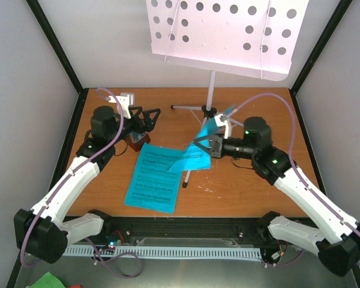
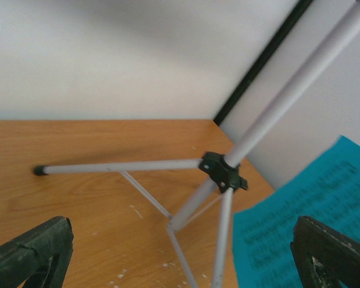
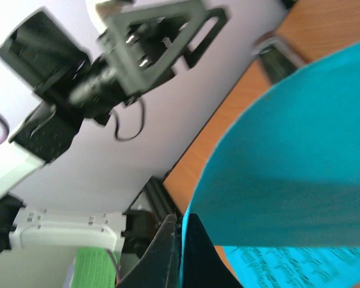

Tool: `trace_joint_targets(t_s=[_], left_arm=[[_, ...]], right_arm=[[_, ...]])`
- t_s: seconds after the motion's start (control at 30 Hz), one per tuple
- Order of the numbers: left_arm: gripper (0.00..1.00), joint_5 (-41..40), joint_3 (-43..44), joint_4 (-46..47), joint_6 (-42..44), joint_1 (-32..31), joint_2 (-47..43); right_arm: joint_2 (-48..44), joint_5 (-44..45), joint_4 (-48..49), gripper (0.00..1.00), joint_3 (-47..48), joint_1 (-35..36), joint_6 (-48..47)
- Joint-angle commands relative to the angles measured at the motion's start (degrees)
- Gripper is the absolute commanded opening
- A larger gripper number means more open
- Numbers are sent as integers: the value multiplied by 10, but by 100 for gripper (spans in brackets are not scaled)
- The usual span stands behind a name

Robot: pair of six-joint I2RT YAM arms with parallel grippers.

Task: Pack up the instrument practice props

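The pale silver music stand has its perforated desk (image 1: 228,36) high at the back and its tripod legs (image 1: 195,108) on the table. One cyan sheet-music page (image 1: 151,179) lies flat on the wood. My right gripper (image 1: 200,144) is shut on the edge of a second cyan page (image 1: 209,127), held curled above the table; the right wrist view shows the jaws (image 3: 181,240) pinching that page (image 3: 288,168). My left gripper (image 1: 145,117) hangs open and empty above the dark red-brown metronome (image 1: 135,143). Ahead of the left gripper (image 2: 180,264) are the tripod hub (image 2: 222,171) and a cyan page (image 2: 306,222).
Grey walls with black frame posts close in the wooden table (image 1: 240,186) on three sides. A small white camera mount sits on the left gripper. The stand's pole (image 1: 211,90) rises between the two grippers. A black rail (image 1: 186,225) runs along the near edge.
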Motion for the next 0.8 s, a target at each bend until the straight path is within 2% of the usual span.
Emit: trace_joint_targets(t_s=[0.0,0.13,0.23,0.4,0.57,0.77], left_arm=[[99,-51,14,-39,18,38,-40],[99,-42,11,-55,9,74,-69],[99,-55,10,-66,13,84,-91],[99,-80,2,-78,17,85,-116],[100,-64,-21,-79,-6,85,-121],[99,-44,-70,-82,-24,85,-141]], right_arm=[[79,48,43,3,80,113,-50],[148,86,44,3,153,183,-99],[164,89,73,3,149,195,-92],[162,147,137,3,29,195,-40],[184,187,273,3,-148,195,100],[254,189,319,3,-210,196,202]])
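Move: The right hand already pinches one blue music sheet; the other lies on the table about 18 cm to its left, level with it and some 29 cm below. The metronome stands roughly 27 cm left of and 16 cm ahead of the right hand; the stand's near foot is about 4 cm left and 4 cm back. From the empty left hand, the lying sheet is about 15 cm straight back and 29 cm down. Right hand carries its sheet left, then about 25 cm down towards the lying sheet; left hand moves left. ##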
